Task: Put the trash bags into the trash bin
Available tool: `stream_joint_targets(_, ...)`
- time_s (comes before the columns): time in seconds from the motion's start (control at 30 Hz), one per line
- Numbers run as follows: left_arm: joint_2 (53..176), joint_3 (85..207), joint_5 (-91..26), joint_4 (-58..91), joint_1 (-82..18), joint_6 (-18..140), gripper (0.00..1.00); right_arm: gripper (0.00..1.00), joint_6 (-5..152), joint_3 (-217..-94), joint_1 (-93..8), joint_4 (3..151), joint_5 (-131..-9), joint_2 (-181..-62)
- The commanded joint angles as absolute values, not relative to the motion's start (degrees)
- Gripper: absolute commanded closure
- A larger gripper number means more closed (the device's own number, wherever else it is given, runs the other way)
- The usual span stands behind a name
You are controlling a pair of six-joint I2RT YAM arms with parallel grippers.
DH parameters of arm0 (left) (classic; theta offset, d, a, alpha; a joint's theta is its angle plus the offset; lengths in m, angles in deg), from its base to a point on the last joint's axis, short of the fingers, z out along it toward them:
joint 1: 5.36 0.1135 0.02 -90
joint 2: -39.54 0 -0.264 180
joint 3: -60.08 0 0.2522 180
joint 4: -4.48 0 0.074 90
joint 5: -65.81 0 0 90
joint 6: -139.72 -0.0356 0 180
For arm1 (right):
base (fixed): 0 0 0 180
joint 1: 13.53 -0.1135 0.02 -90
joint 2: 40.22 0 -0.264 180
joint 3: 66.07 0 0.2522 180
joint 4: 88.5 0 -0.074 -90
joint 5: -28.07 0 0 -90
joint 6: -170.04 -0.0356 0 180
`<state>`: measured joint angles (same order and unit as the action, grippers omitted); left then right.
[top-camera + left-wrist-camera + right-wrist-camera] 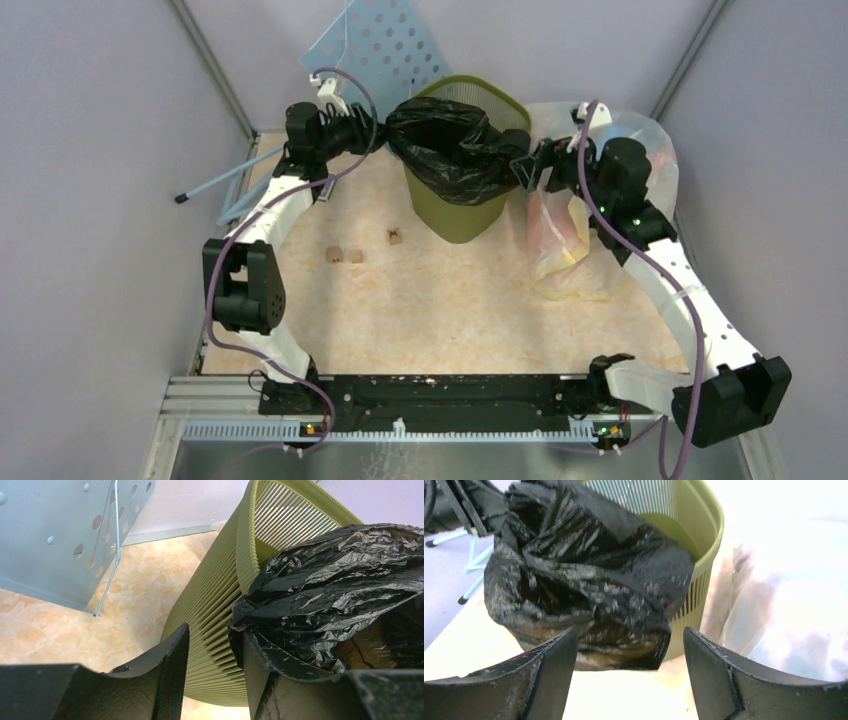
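Observation:
The black trash bag [455,145] lies crumpled across the mouth of the olive-green trash bin [455,215], spilling over its front and left rim. My left gripper [385,135] is at the bin's left rim. In the left wrist view it [215,632] stands open with the bin's ribbed wall [215,595] beyond the gap, and the bag [330,580] drapes over the right finger. My right gripper [522,168] is at the bin's right side. It [630,632] is wide open, with the bag [589,565] and bin [704,535] just past its fingertips and nothing between them.
A pale blue perforated board [385,45] leans on the back wall behind the bin. A clear bag of rubbish [570,230] sits right of the bin, under my right arm. Small brown blocks [343,255] lie on the table. A light blue rod [220,182] lies at the left edge.

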<state>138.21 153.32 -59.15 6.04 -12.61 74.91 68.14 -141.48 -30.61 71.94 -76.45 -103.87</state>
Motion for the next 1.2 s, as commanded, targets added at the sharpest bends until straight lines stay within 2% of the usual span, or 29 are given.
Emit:
stream_joint_targets(0.0, 134.59, 152.98, -58.15, 4.78, -13.01, 75.45, 0.51, 0.27, 74.94, -153.11, -30.65, 66.23, -73.60, -108.48)
stream_joint_targets(0.13, 134.83, 153.51, -56.91, 6.34, -13.01, 75.41, 0.51, 0.43, 81.97, -162.57, -31.22, 60.15, -74.84, -113.98)
stream_joint_targets(0.2, 134.88, 153.34, -56.36, 6.49, -13.01, 75.38, 0.51, 0.43, 85.54, -165.22, -31.60, 58.71, -78.17, -115.64)
stream_joint_targets(0.3, 135.23, 153.76, -56.73, 6.72, -13.01, 75.63, 0.51, 0.37, 92.28, -169.55, -34.60, 54.34, -83.39, -118.13)
stream_joint_targets(0.4, 135.35, 154.11, -56.76, 6.93, -13.03, 75.73, 0.51, 0.32, 96.40, -172.98, -38.91, 50.70, -81.62, -121.44)
stream_joint_targets(0.57, 135.37, 154.40, -56.30, 7.62, -13.02, 74.98, 0.51, 0.34, 97.18, -176.08, -41.56, 48.24, -78.39, -126.24)
stream_joint_targets(0.63, 135.43, 154.58, -56.19, 7.74, -13.01, 74.86, 0.51, 0.44, 97.07, -176.20, -41.67, 48.64, -76.55, -127.20)
stream_joint_targets(0.8, 136.26, 155.33, -56.33, 7.90, -13.01, 75.11, 0.52, 0.85, 95.64, -177.06, -41.49, 50.09, -71.10, -127.77)
stream_joint_targets(0.83, 136.44, 155.38, -56.41, 7.88, -13.01, 75.26, 0.52, 0.90, 94.97, -177.35, -41.17, 50.47, -70.52, -127.80)
stream_joint_targets(0.97, 137.02, 155.75, -56.58, 7.68, -13.05, 75.64, 0.52, 1.00, 89.06, -178.25, -36.72, 52.46, -70.63, -127.83)
stream_joint_targets(1.17, 137.75, 156.20, -57.10, 7.62, -13.10, 76.15, 0.54, 1.00, 80.92, -179.38, -30.98, 53.55, -68.01, -129.55)
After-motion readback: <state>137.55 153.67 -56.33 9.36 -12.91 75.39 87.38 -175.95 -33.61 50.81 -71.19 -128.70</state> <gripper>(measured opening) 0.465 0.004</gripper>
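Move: The right hand hovers empty at the right side of the bin. The black bag's right mouth edge lies about 8 cm to its left, 4 cm ahead and nearly level; the bin's middle is some 6 cm ahead, 12 cm left and 18 cm below. The clear trash bag stands roughly 14 cm right, 4 cm ahead and 22 cm down. From the left hand, that mouth edge is about 21 cm right, 6 cm back and slightly higher. Up and forward first, about 6 cm up and 4 cm out, the open right hand then swings some 9 cm left and sinks to the black bag's mouth edge, rolling its left side down nearly 30 degrees. There its fingers shut and pinch the film, and the hand draws right and forward with a slight rise. The left hand stays put, still half open with the opposite edge on one finger. ##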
